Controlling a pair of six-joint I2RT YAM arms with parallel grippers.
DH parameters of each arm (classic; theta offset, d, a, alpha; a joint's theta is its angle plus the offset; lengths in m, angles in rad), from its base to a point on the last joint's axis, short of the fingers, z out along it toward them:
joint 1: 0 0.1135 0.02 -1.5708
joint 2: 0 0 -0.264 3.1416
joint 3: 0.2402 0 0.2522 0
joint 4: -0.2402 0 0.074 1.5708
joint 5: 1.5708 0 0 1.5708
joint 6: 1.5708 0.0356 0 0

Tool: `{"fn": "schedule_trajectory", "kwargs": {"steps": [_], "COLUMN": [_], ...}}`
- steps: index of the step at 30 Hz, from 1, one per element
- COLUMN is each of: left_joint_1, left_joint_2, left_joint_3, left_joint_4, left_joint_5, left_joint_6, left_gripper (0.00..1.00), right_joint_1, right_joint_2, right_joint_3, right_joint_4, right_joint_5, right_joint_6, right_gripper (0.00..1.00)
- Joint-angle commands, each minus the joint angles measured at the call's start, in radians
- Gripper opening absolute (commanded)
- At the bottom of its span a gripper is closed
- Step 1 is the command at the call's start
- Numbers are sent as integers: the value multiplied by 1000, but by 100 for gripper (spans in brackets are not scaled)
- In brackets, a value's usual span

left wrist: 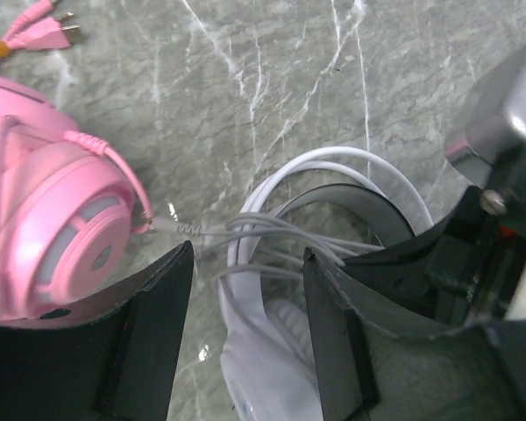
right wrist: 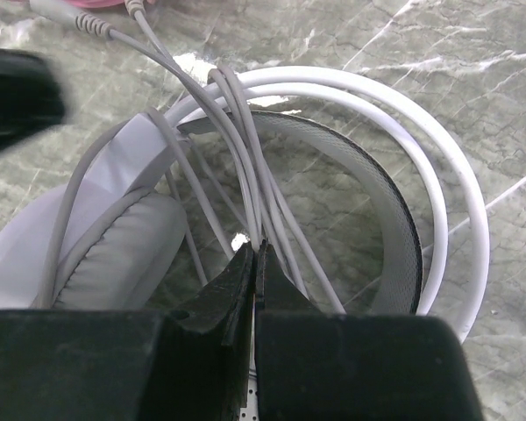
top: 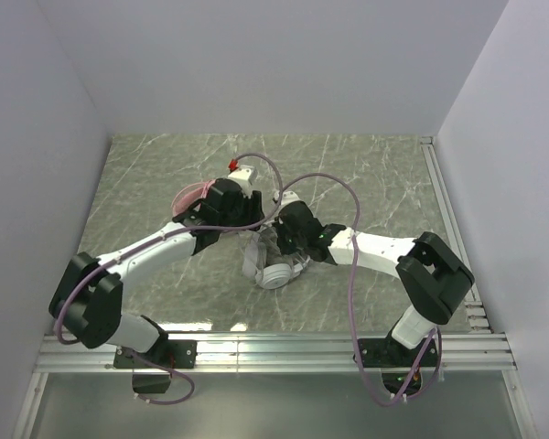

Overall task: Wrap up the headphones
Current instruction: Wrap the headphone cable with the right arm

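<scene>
The white headphones [top: 274, 273] lie on the marble table between both arms, with the grey cushion [right wrist: 114, 254] and the white headband [right wrist: 438, 175] in the right wrist view. Several strands of their thin cable [right wrist: 237, 149] cross the headband. My right gripper [right wrist: 257, 250] is shut on these strands at its tips. My left gripper [left wrist: 247, 253] is open, its fingers either side of the cable strands [left wrist: 272, 232] and the white earcup [left wrist: 263, 351]. The pink headphones [left wrist: 61, 228] lie just to the left, their plugs [left wrist: 44, 31] beyond them.
White walls enclose the table on three sides. An aluminium rail [top: 274, 347] runs along the near edge and another [top: 448, 210] along the right side. The arms' own pinkish cable [top: 320, 178] loops above the work area. The right gripper's body [left wrist: 473, 254] crowds my left gripper.
</scene>
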Motion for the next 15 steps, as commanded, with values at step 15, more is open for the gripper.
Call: {"fn": "schedule_trajectory", "kwargs": {"steps": [15], "left_joint_1": [-1], "left_joint_2": [187], "left_joint_3": [-27], "left_joint_4": [214], "left_joint_5": [59], "left_joint_6": [-99], "left_gripper": [54], "right_joint_1": [-2], "right_joint_2": [-18], "right_joint_3": [-11], "right_joint_4": [43], "right_joint_5": [-2], "right_joint_6": [-15], "right_gripper": [0]}}
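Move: The gray cable bundle of the white headphones, stretched out from the right fingertips, lies about 1 cm ahead of the left hand, 2 cm to its right and 7 cm below. From the right hand, that same stretch is some 5 cm ahead, 4 cm to the left and about level. The white headphones sit roughly 5 cm back, 5 cm right and 13 cm below the left hand; the pink headphones about 7 cm ahead, 13 cm left and 13 cm below it. The gray cable bundle is what the left hand sinks towards, about 5 cm down with a drift of some 2 cm to the right, its half-open fingers tipping slightly more downward and staying apart. The right hand stays put, fingers still shut on the bundle over the white headphones. ##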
